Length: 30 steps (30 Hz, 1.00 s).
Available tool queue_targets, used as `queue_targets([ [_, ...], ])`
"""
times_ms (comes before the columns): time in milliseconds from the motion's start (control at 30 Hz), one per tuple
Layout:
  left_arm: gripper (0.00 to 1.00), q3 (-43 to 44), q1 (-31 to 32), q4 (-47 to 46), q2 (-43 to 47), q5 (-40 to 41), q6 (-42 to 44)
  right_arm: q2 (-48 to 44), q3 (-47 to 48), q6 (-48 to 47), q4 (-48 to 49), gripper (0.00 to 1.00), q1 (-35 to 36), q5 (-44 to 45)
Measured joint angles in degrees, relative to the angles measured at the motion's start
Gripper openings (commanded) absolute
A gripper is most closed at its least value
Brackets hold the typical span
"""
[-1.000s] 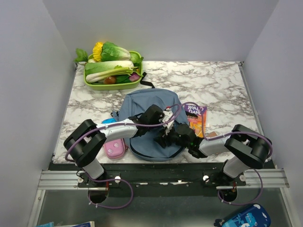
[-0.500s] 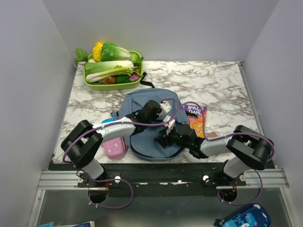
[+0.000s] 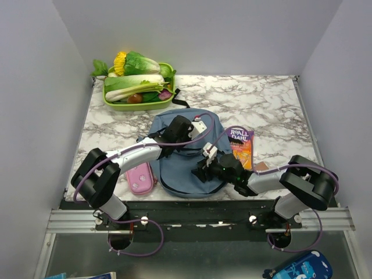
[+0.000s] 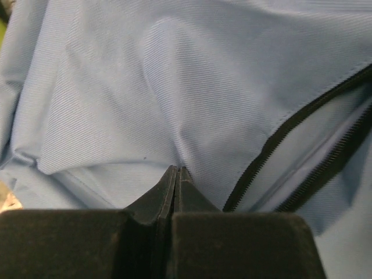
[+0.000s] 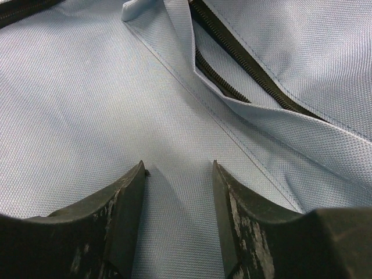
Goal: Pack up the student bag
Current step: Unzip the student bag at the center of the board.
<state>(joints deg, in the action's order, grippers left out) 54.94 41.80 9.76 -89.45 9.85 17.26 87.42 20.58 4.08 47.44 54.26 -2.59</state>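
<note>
The dusty-blue student bag (image 3: 179, 175) lies flat in the middle of the marble table. My left gripper (image 3: 200, 132) is over its upper middle part. In the left wrist view it (image 4: 176, 170) is shut, pinching a raised fold of the bag's fabric (image 4: 116, 87), with the black zipper (image 4: 290, 131) just to its right. My right gripper (image 3: 199, 172) sits low on the bag's lower right. In the right wrist view it (image 5: 179, 168) is open, with its tips against the fabric (image 5: 87, 87). The part-open zipper slit (image 5: 238, 72) lies beyond it.
A Roald Dahl book (image 3: 241, 148) lies right of the bag. A pink pencil case (image 3: 140, 178) lies at its left. A green tray of vegetables (image 3: 138, 87) stands at the back left. A dark-blue printed pouch (image 3: 299, 268) lies below the table's front edge.
My left gripper has moved toward the far side, drawing the bag's upper part with it. My right gripper has stayed in place on the bag.
</note>
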Motion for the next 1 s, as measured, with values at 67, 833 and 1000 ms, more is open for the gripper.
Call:
queue_targets([
  [67, 0.1, 0.5, 0.4, 1.0, 0.1, -1.5, -0.3, 0.0, -0.5, 0.3, 0.7, 0.57, 0.0, 0.2],
  [833, 0.34, -2.4, 9.8, 1.6, -0.3, -4.8, 4.9, -2.3, -12.7, 12.1, 15.6, 0.62, 0.0, 2.7],
  [1000, 0.34, -3.9, 11.1, -2.9, -3.4, -3.7, 8.8, -4.1, -14.3, 14.7, 17.0, 0.61, 0.0, 2.7],
])
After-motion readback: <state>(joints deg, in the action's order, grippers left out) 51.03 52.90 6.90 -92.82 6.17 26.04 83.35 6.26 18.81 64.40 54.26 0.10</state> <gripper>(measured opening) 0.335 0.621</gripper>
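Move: From the left gripper, the bag's zipper stretch to go for lies about 7 cm back, 5 cm to the right and some 5 cm below. The right gripper is on the bag roughly 8 cm nearer the base than that stretch. The pink pencil case lies about 17 cm back and 19 cm left of the left gripper, and the Roald Dahl book about 24 cm right and 4 cm back. From the right gripper, the zipper stretch is some 8 cm ahead, 1 cm left, at nearly its own height. Bring the left gripper back and to the right, about 6 and 5 cm, across the bag to its zipper, first nearly level, then sinking some 4 cm at the end as its shut fingers open about a third and the wrist turns about 20 degrees clockwise. Meanwhile ease the half-open right gripper a few centimetres right and back, rolling its left side up, tips still at the cloth. ##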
